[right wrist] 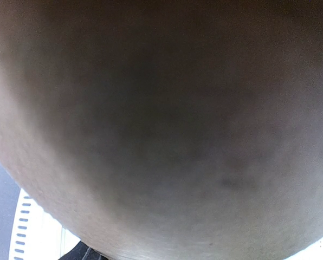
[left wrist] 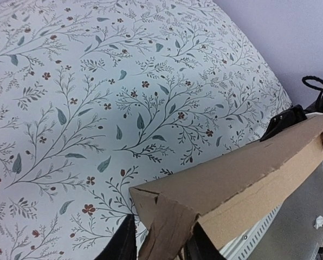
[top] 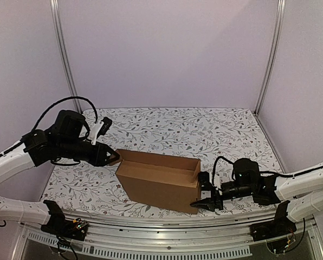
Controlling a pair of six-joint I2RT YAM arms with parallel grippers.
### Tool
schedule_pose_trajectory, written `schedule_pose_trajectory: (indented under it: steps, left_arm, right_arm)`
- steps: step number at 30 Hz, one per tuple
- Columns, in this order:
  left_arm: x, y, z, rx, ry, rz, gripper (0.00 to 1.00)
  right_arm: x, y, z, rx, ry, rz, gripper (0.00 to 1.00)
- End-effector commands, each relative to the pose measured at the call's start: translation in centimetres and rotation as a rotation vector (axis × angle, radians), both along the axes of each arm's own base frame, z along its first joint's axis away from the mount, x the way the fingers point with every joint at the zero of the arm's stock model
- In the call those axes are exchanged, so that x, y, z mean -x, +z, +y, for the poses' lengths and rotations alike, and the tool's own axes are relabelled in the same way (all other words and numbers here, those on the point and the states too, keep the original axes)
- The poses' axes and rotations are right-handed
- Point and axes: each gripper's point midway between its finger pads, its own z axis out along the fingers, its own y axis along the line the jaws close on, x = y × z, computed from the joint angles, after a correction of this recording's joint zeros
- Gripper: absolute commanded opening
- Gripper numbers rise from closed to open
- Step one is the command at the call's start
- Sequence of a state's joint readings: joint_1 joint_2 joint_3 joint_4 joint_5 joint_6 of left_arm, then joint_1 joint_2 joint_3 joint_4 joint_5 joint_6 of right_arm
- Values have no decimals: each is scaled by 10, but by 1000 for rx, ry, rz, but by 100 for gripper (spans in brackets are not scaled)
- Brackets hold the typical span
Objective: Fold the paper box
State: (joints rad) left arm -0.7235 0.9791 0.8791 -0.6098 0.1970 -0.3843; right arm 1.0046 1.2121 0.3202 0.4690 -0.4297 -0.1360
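The paper box [top: 159, 187] is plain brown cardboard, standing open-topped near the table's front edge, about in the middle. My left gripper [top: 114, 157] is at its far left corner. In the left wrist view a creased end flap of the paper box [left wrist: 248, 168] runs down between the two black fingers [left wrist: 121, 244], and my left gripper [left wrist: 161, 241] is closing on it. My right gripper [top: 202, 192] is against the box's right end wall with its jaws apart. The right wrist view is filled with blurred cardboard [right wrist: 161, 130], and the fingers there are hidden.
The floral tablecloth [top: 178, 127] stretches behind the box to the pale back wall. Vertical frame posts [top: 64, 54] stand at the rear corners. A metal rail [top: 167, 238] runs along the front edge between the arm bases.
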Motion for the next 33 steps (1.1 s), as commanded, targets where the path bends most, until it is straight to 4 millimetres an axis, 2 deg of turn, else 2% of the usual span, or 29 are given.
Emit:
schedule_pose_trajectory:
  steps: [1, 7, 9, 16, 24, 33]
  left_arm:
    - [0, 14, -5, 2, -13, -31, 22]
    - [1, 12, -12, -13, -25, -14, 4]
    - [1, 11, -14, -17, -15, 1, 0]
    - [1, 6, -11, -57, 56, 48, 0]
    - [6, 11, -19, 36, 100, 118, 0]
    - [15, -1, -22, 88, 113, 167, 0]
  right_arm:
    - [0, -11, -4, 20, -13, 30, 24]
    - [-2, -14, -2, 20, -16, 37, 24]
    - [-2, -14, -2, 18, -16, 37, 24]
    - [-3, -16, 1, 10, -19, 42, 24]
    - [-4, -17, 3, 7, -17, 49, 24]
    - [-3, -18, 4, 1, -13, 57, 24]
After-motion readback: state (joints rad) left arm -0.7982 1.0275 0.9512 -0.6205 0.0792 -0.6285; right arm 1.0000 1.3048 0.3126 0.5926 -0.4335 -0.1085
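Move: The box's left end flap already stands between the left gripper's part-open fingers, its middle about 1 cm to the right and 2 cm below. The open box stretches away from there: its middle is some 17 cm right, 4 cm back and 7 cm below, and its right end wall some 33 cm right, 8 cm back and 7 cm below. From the right gripper, low at that wall, the flap lies roughly 33 cm left, 9 cm farther out and 9 cm higher. Close the left gripper the rest of the way on the flap at the box's left end and keep it shut, easing the hand up about 1.5 cm and slightly right and forward. Then hold that place while the wrist turns some 10 degrees counter-clockwise. Leave the right gripper's opening as it is, still against the right end wall, creeping left, forward and down by under 1 cm each. ##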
